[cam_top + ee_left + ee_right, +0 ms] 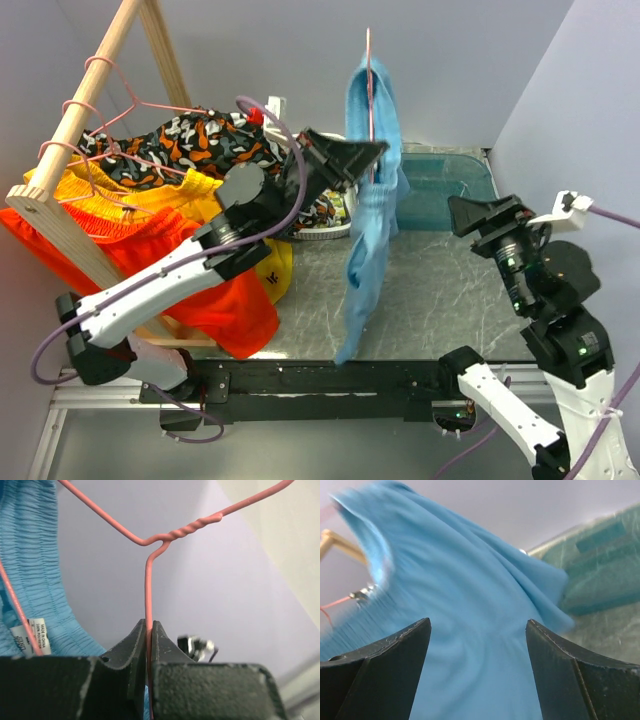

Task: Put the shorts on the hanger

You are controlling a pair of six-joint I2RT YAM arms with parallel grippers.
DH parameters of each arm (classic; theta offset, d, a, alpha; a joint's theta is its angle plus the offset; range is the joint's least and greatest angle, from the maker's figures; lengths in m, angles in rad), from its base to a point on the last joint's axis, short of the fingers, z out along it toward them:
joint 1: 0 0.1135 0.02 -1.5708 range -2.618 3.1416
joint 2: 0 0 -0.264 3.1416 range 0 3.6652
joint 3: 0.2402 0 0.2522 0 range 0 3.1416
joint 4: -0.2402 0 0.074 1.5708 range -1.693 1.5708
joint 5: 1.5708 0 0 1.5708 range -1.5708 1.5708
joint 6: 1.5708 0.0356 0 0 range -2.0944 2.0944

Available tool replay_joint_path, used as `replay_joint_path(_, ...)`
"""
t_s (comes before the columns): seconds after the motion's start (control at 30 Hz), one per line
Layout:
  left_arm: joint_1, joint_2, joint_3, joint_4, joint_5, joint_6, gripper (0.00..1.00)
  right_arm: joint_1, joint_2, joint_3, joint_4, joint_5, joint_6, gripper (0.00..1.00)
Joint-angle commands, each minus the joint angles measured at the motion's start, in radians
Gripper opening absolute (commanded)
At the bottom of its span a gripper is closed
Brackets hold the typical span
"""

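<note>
The light blue shorts hang over the pink wire hanger, which stands on edge in mid-air at the centre of the top view. My left gripper is shut on the hanger's wire, just below the twisted neck; the blue waistband shows at the left of the left wrist view. My right gripper is open and empty, to the right of the shorts. The blue fabric fills the right wrist view in front of the open jaws.
A wooden rack at the left carries patterned shorts, yellow shorts, orange shorts and more pink hangers. A teal bin stands at the back right. Grey walls close in behind and right.
</note>
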Motion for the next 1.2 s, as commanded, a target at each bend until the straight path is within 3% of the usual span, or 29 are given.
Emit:
replay_joint_path(0.0,-0.014,0.086,0.133,0.150,-0.232,0.077,0.01,0.002,-0.035,-0.149,0.019,-0.012,0.064,0.83)
replay_joint_path(0.37,-0.041,0.370,0.444,0.253,-0.637,0.271,0.01,0.004,-0.088,-0.333,0.031,-0.036,0.104,0.83)
replay_joint_path(0.53,-0.036,0.517,0.611,0.325,-0.720,0.427,0.01,0.007,-0.098,-0.357,0.039,-0.054,0.110,0.83)
replay_joint_path(0.67,-0.007,0.637,0.826,0.281,-0.739,0.452,0.01,0.007,-0.093,-0.360,0.029,-0.048,0.107,0.83)
replay_joint_path(1.0,0.128,0.703,0.875,0.250,-0.817,0.450,0.01,0.015,-0.064,-0.383,0.071,-0.068,0.104,0.83)
replay_joint_path(1.17,0.159,0.701,0.869,0.308,-0.890,0.554,0.01,0.018,-0.030,-0.381,0.088,-0.057,0.093,0.83)
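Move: The left hand, holding the pink hanger by one shoulder with the blue shorts on it, is bound for the free far stretch of the rack's rail, about 30 cm ahead, 45 cm to its left and some 5 cm higher. The camo shorts hang roughly 15 cm ahead, 32 cm left and 20 cm below. The white basket sits about 25 cm ahead, 5 cm left and 50 cm below. From the right hand that rail stretch is some 30 cm ahead, 60 cm left and 17 cm up. Keeping its pinch on the hanger's shoulder wire, the left hand carries hanger and shorts forward about 23 cm at nearly constant height, drifting slightly right first, then swinging left towards the rail, while the hand turns some 60 degrees counter-clockwise. The empty right hand sinks about 14 cm, fingers staying open and tipping down. ##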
